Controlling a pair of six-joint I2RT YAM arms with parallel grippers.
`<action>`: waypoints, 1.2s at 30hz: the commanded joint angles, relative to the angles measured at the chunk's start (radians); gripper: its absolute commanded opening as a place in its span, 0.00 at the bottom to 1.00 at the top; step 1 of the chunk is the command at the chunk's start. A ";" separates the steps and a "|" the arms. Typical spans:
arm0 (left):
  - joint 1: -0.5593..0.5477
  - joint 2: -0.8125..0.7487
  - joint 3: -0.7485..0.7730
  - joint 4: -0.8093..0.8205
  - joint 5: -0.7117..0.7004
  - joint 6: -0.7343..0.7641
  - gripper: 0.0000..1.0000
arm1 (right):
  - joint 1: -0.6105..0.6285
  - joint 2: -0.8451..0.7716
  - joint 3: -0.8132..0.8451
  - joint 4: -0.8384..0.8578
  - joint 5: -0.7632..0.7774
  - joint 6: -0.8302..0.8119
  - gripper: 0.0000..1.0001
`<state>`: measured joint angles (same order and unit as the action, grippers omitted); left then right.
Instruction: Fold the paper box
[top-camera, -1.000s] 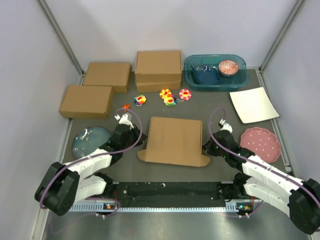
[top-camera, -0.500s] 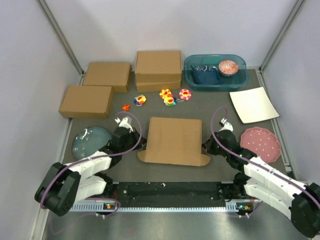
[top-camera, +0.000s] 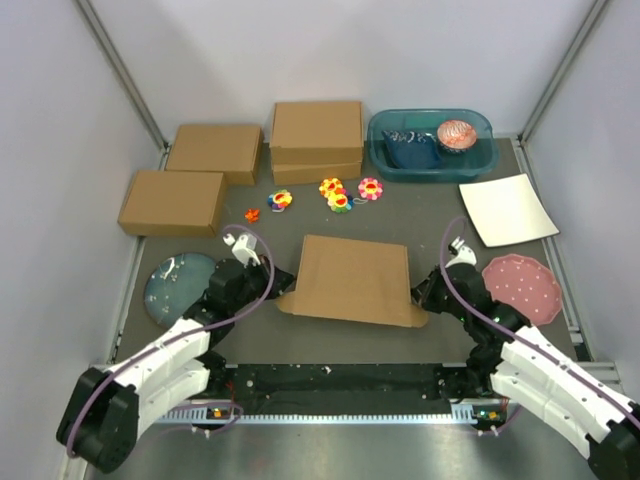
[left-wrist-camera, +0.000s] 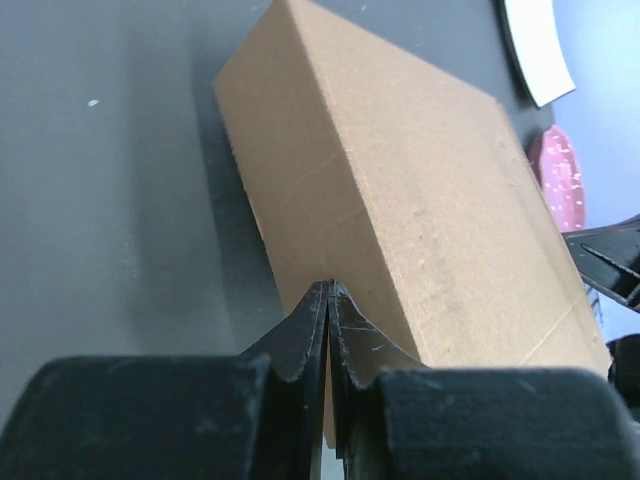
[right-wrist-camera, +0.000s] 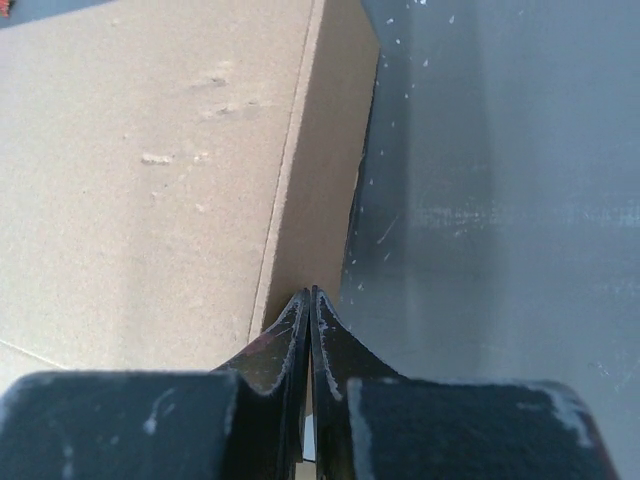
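The paper box (top-camera: 355, 280), plain brown cardboard, lies in the middle of the table with its lid down and small side tabs sticking out at the near corners. It fills the left wrist view (left-wrist-camera: 420, 200) and the right wrist view (right-wrist-camera: 150, 180). My left gripper (top-camera: 281, 284) is shut on the tab at the box's near left corner (left-wrist-camera: 329, 290). My right gripper (top-camera: 421, 297) is shut on the tab at its near right corner (right-wrist-camera: 310, 295). A thin strip of cardboard shows between each pair of fingers.
Four ready-made brown boxes (top-camera: 172, 202) (top-camera: 214, 151) (top-camera: 316, 140) stand at the back left. A teal bin (top-camera: 430, 143) is at the back right. A white sheet (top-camera: 506, 209) and pink plate (top-camera: 520, 287) are right, a blue-grey plate (top-camera: 178, 280) left, flower toys (top-camera: 340, 194) behind the box.
Both grippers have moved up and slightly right while holding the tabs. The box has shifted right and turned a little clockwise.
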<state>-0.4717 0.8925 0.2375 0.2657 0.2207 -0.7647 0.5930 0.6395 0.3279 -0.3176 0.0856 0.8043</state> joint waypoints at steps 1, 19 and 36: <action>-0.012 -0.090 0.029 0.004 0.146 -0.028 0.08 | 0.024 -0.066 0.114 0.012 -0.064 0.024 0.00; -0.012 -0.165 0.126 -0.097 0.125 -0.004 0.09 | 0.025 0.060 0.312 -0.107 -0.037 0.021 0.00; -0.012 -0.109 0.309 -0.263 0.154 -0.001 0.08 | 0.025 0.201 0.464 -0.193 -0.070 0.075 0.00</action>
<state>-0.4564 0.7830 0.5091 -0.0185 0.2115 -0.7372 0.5934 0.8204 0.6994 -0.6044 0.1093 0.8349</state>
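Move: I already have the box, lid shut, between my two fists. My left hand's closed tips are on its left end and the box's middle lies about 15 cm to their right, 2 cm ahead and 3 cm lower. From my right hand, on the other end, it is some 14 cm left and 4 cm ahead. The flower toy lies about 20 cm ahead and 3 cm left of my left hand; the pink plate is roughly 27 cm to the right of my right hand, level with it. I keep the box pinched between both sets of shut fingertips and raise its near part. My left hand climbs about 4 cm while easing slightly back, pauses, then climbs again while coming forward, some 9 cm in all. My right hand rises about 9 cm, then sinks back nearly 3 while edging forward, its fingers tipping up a little and then down. ##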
